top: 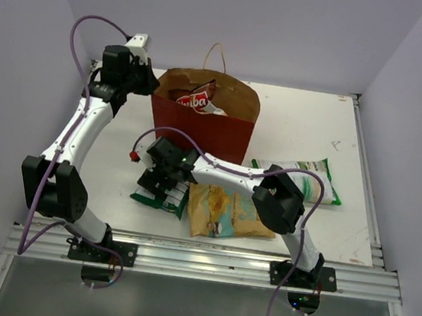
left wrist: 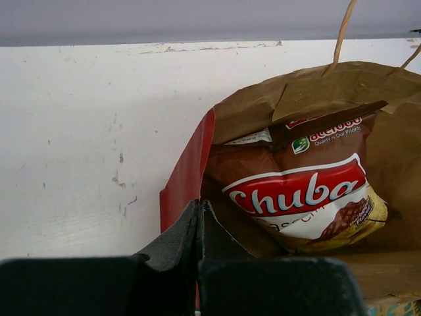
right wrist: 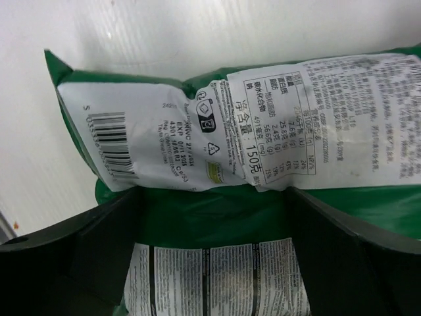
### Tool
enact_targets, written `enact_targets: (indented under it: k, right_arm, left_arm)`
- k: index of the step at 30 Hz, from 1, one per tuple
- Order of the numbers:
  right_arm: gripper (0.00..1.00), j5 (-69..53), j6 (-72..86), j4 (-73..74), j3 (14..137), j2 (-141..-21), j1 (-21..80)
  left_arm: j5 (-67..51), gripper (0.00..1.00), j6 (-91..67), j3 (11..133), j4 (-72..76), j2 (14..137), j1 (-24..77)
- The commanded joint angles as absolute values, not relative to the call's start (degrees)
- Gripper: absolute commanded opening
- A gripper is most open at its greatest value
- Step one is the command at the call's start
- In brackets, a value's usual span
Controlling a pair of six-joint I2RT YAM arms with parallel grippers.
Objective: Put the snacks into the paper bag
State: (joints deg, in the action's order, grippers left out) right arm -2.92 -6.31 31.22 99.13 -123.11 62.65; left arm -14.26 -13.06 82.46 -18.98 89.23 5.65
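Observation:
The reddish-brown paper bag (top: 207, 130) stands open at the back of the table, with a dark brown-red cassava snack (top: 197, 101) inside it. My left gripper (top: 149, 81) is shut on the bag's left rim. In the left wrist view its pressed-together fingers (left wrist: 199, 204) pinch the red wall (left wrist: 187, 178) beside the Chuba packet (left wrist: 296, 197). My right gripper (top: 160, 186) hangs open over the green-white packet (right wrist: 263, 99), which lies label-side up between its wide-spread fingers (right wrist: 212, 197). A tan-yellow packet (top: 228, 210) lies just right of it. A pale white-green packet (top: 304, 181) lies further right.
The white table (top: 300, 123) is walled in at the back and both sides. A metal rail (top: 198, 260) with both arm bases runs along the near edge. Purple cables (top: 84, 27) loop off each arm. The right arm's elbow (top: 279, 201) overhangs the tan-yellow packet.

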Motion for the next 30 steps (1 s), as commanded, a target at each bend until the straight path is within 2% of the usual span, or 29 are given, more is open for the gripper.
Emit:
enact_targets:
  k: [1,3,5,7,10,16,19,23,26,30]
  right_arm:
    - [0.9,5.16,-6.5,29.36,96.42,-125.24,63.63]
    - [0.71,7.81,-6.15,29.18,94.84,-125.94,63.9]
    - [0.25,10.79,-5.63,29.97,94.66,-125.86,64.07]
    - [0.07,12.21,-5.36,30.76,94.13,-124.11,64.07]
    - [0.01,12.31,-5.45,31.38,92.73,-120.07,64.07]
    - [0.0,5.02,-3.96,42.79,100.36,-111.12,64.07]
    - [0.0,2.21,-2.64,50.07,109.22,-108.2,64.16]
    - [0.0,1.49,-1.24,63.16,131.62,-110.03,64.07]
    - [0.0,4.12,-0.53,65.3,142.17,-110.39,64.07]
    - [0.0,12.37,-1.48,59.1,143.88,-106.63,63.98]
  left_arm:
    - [-13.54,0.0,-13.18,82.18,-18.37,86.57,5.62]
    - [-13.54,0.0,-13.18,82.0,-18.46,86.4,5.62]
    - [-13.54,0.0,-13.1,82.0,-18.46,86.31,5.62]
    - [-13.62,0.0,-13.18,82.0,-18.28,86.31,5.62]
    - [-14.5,0.0,-13.62,82.09,-17.84,86.66,5.62]
    - [-14.77,0.0,-13.71,82.18,-17.84,86.57,5.62]
    - [-15.03,0.0,-13.71,82.09,-17.67,86.66,5.62]
    - [-14.68,0.0,-13.62,82.09,-17.75,86.4,5.62]
    - [-14.41,0.0,-13.45,82.09,-17.84,86.31,5.62]
    - [-14.06,0.0,-13.36,82.0,-18.1,85.78,5.63]
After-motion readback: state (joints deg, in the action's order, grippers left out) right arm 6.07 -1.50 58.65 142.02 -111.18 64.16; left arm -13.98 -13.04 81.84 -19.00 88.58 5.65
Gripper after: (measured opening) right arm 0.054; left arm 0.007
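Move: The green snack packet lies right under my open right hand, its middle about 3 cm ahead, 3 cm to the right and 2 cm below the hand point. The brown snack packet is some 23 cm to the right of this hand and 3 cm back. The paper bag stands about 20 cm ahead and 11 cm to the right, its middle 7 cm higher. From my left hand, the green packet lies roughly 20 cm back, 8 cm right and 22 cm below. My right fingers close from wide open to shut on the green packet, pinching its wrapper as the hand slides forward about 3 cm. Then I draw back a little and lift the packet fast, some 30 cm nearly straight up in front of the paper bag, swinging the fingertips up about 25 degrees towards level. My left hand stays put, its shut fingers keeping the bag's left rim. ##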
